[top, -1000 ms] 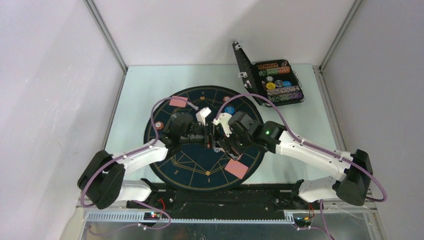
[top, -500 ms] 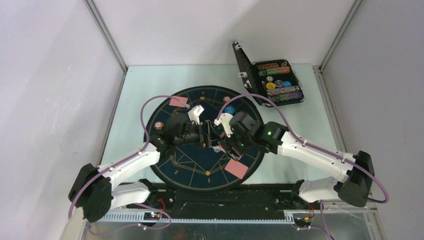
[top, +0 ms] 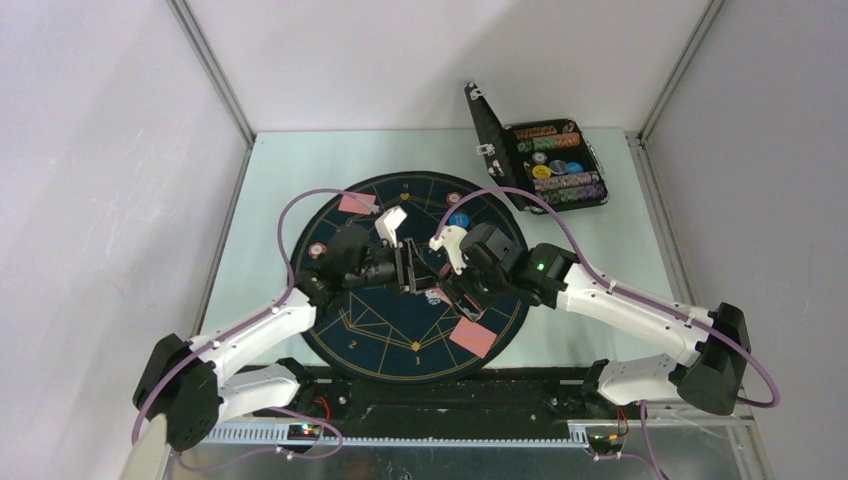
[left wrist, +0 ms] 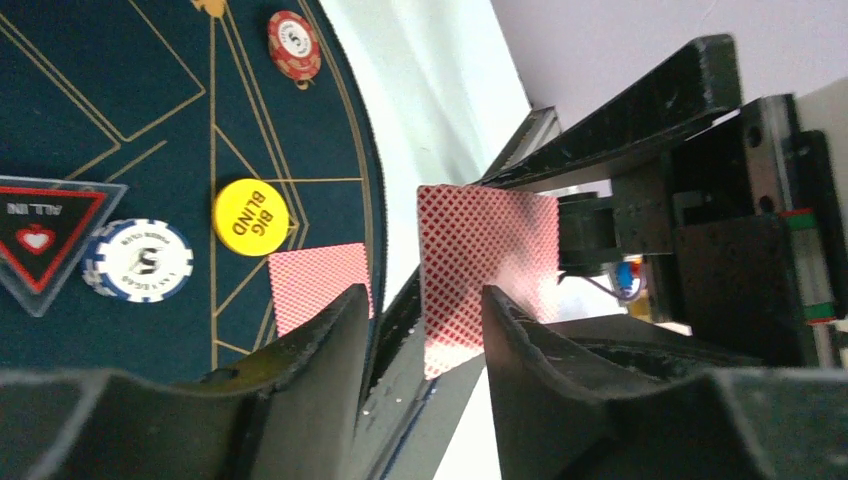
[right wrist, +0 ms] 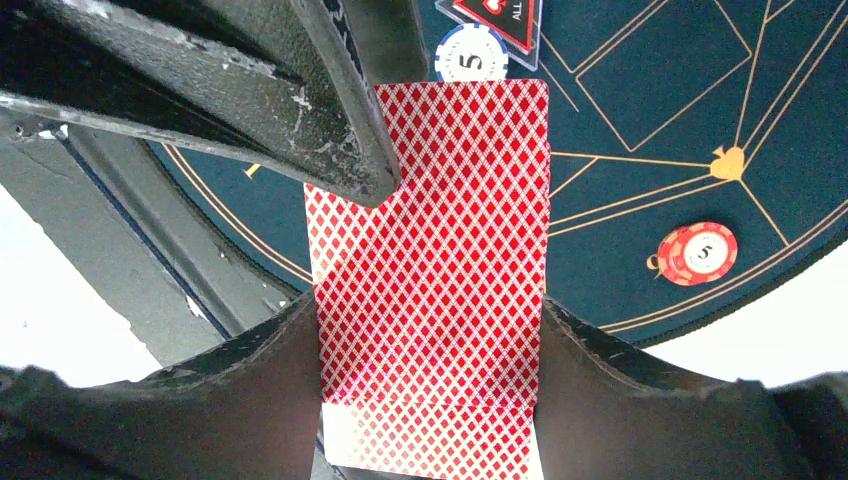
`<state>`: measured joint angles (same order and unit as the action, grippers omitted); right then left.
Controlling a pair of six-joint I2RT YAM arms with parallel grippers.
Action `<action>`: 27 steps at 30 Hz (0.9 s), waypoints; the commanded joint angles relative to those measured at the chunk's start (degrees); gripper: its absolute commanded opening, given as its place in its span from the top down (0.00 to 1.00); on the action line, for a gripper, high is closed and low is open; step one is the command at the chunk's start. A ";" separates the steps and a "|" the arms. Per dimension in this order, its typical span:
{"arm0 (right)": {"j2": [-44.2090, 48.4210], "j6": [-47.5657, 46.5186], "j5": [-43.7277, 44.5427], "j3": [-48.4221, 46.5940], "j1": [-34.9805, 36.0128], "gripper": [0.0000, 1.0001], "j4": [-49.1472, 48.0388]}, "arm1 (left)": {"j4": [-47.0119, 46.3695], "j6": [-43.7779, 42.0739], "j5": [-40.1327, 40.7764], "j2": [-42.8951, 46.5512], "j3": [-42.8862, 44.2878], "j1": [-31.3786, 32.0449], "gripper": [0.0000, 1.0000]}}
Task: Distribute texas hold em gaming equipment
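My right gripper (right wrist: 428, 315) is shut on the long edges of a stack of red-backed playing cards (right wrist: 430, 250), held above the dark-blue mat (top: 400, 340). My left gripper (left wrist: 425, 320) faces it with its jaws astride the cards' far end (left wrist: 487, 250). One of its fingers (right wrist: 335, 120) lies over the top card, and a gap shows at the other, so it is open. On the mat lie two single cards (top: 357, 204) (top: 473, 338), a yellow big-blind disc (left wrist: 250, 216), a blue chip (left wrist: 137, 260), a triangular marker (left wrist: 40, 230) and a red chip (left wrist: 294, 42).
The open black case (top: 553, 163) with rows of chips stands at the back right, off the mat. Another red chip (top: 317, 251) sits at the mat's left rim and a blue disc (top: 458, 220) near its far side. White walls enclose the table.
My left gripper has shifted slightly left and back over the mat, and its jaws have narrowed around the end of the cards. The right gripper has stayed put with the stack.
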<state>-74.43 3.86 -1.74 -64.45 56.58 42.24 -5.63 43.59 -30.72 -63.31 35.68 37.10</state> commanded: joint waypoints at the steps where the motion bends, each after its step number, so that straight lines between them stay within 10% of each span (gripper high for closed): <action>1: 2.10 -0.34 0.02 -0.46 0.37 1.00 -2.53 | -1.90 -0.36 -1.71 1.76 0.59 -0.19 0.52; 13: 1.87 -0.19 0.70 -0.43 0.24 1.00 -2.48 | 3.77 -2.68 0.99 5.38 1.24 -0.19 0.97; 27: 1.88 0.10 1.56 -0.47 0.01 1.00 -2.08 | 12.65 -4.47 7.31 12.13 0.19 -4.43 1.00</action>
<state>-74.43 3.88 -1.76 -64.42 56.93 40.69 3.64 41.47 -26.50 -54.04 35.97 35.57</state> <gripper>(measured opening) 0.657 0.003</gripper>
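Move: About 4 cm to the right of the left hand, 2 cm back and 1 cm lower, lies the middle of the top playing card, already sticking out from the deck in the right hand. The white chip lies on the mat about 1 cm right, 5 cm back and 14 cm below the left hand; the dealt cards about 10 cm right, 14 cm back and 14 cm below. From the right hand, the top card's middle is some 3 cm left, 1 cm forward and 1 cm higher. Shutting its fingers on the end of the top card that sticks out of the deck, the left hand pinches it while easing about 1 cm up and a little back, then draws the card to the left, off the deck, about 2 cm, quickening as it goes. The right hand keeps its grip on the deck and barely stirs. ##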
